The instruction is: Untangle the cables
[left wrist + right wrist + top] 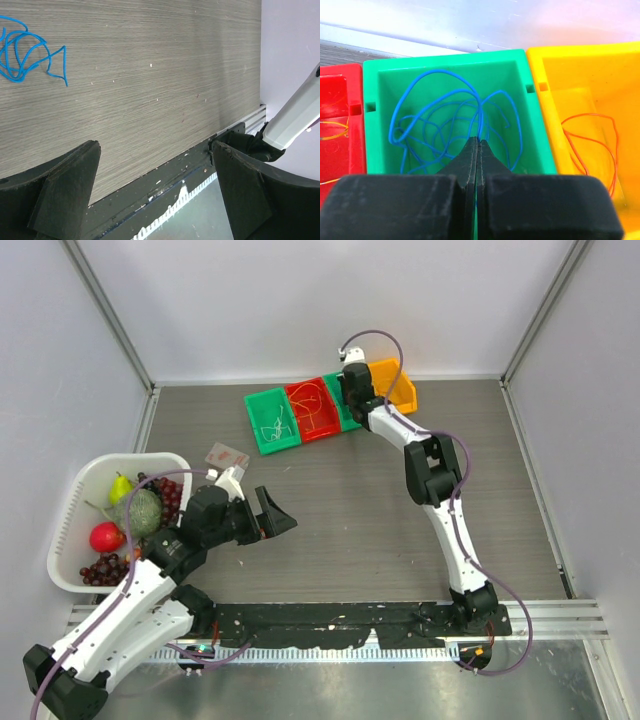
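Note:
In the right wrist view my right gripper (pixel 478 141) is shut, with a strand of the blue cable (pixel 434 123) pinched at its tips. That cable lies coiled in a green bin (pixel 536 140). Beside it, a thin orange cable (pixel 592 137) lies in the yellow bin (pixel 580 75), and a yellow cable (pixel 334 129) in the red bin (pixel 340 80). A second blue cable (pixel 24 52) lies looped on the wooden table, far from my open left gripper (pixel 155 152), which has nothing between its fingers (pixel 70 190). From above, another green bin (pixel 272 422) holds a whitish cable.
A white basket (pixel 70 502) of fruit stands at the left edge beside the left arm. A small reddish card (pixel 227 454) lies near it. The bins (pixel 312 408) line the back wall. A black rail (pixel 330 618) runs along the near edge.

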`<state>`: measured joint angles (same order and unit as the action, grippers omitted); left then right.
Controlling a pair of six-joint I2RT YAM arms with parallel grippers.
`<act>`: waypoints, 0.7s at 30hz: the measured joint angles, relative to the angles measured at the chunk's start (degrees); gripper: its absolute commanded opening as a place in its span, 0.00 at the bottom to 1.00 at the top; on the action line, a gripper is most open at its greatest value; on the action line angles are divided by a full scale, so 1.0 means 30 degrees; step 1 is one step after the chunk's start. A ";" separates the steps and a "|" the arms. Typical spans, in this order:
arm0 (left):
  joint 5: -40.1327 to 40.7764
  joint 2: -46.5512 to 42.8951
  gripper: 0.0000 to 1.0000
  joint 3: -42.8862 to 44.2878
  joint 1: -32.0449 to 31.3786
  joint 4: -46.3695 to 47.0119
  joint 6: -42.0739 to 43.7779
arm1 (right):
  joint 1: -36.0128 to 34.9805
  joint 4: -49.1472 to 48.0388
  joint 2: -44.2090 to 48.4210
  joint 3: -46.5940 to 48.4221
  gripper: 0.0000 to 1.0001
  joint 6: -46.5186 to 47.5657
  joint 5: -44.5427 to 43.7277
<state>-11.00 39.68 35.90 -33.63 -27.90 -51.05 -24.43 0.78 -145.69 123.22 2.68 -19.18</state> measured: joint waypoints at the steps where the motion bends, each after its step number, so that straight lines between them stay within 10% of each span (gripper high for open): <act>1: 0.0000 0.0029 1.00 0.0015 0.0000 -0.0007 -0.0007 | 0.0124 -0.0240 0.0000 -0.0058 0.02 -0.0124 0.0364; 11: -0.0066 0.0328 1.00 0.0153 0.0000 0.0000 -0.0372 | 0.0933 0.0284 0.0044 -0.0758 0.42 -0.1027 0.2652; 21: 0.0889 0.0736 1.00 0.1195 0.0000 -0.1158 -0.0372 | 0.0750 0.6586 0.1945 0.1239 0.47 -0.1239 0.2317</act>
<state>-8.34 41.89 39.48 -33.63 -31.38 -52.16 -22.17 20.53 -139.85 126.93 -1.04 -12.23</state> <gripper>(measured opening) 0.994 0.449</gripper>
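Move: The right hand, shut on the blue cable, is over the right green bin, whose middle is straight below by about 5 cm. The yellow bin is about 10 cm to the right and 4 cm farther out, the red bin some 10 cm to the left and 3 cm nearer, both also about 5 cm down. From the idle left hand, the right green bin is roughly 45 cm ahead, 16 cm right and 14 cm down. Lower the right gripper about 3 cm towards the right green bin, opening the fingers to a little under half so that they let go of the blue cable. Tip the fingers down some 10 degrees while easing back, then reverse and lift about 5 cm, drawing back towards the base and slightly right, fingers still apart. ##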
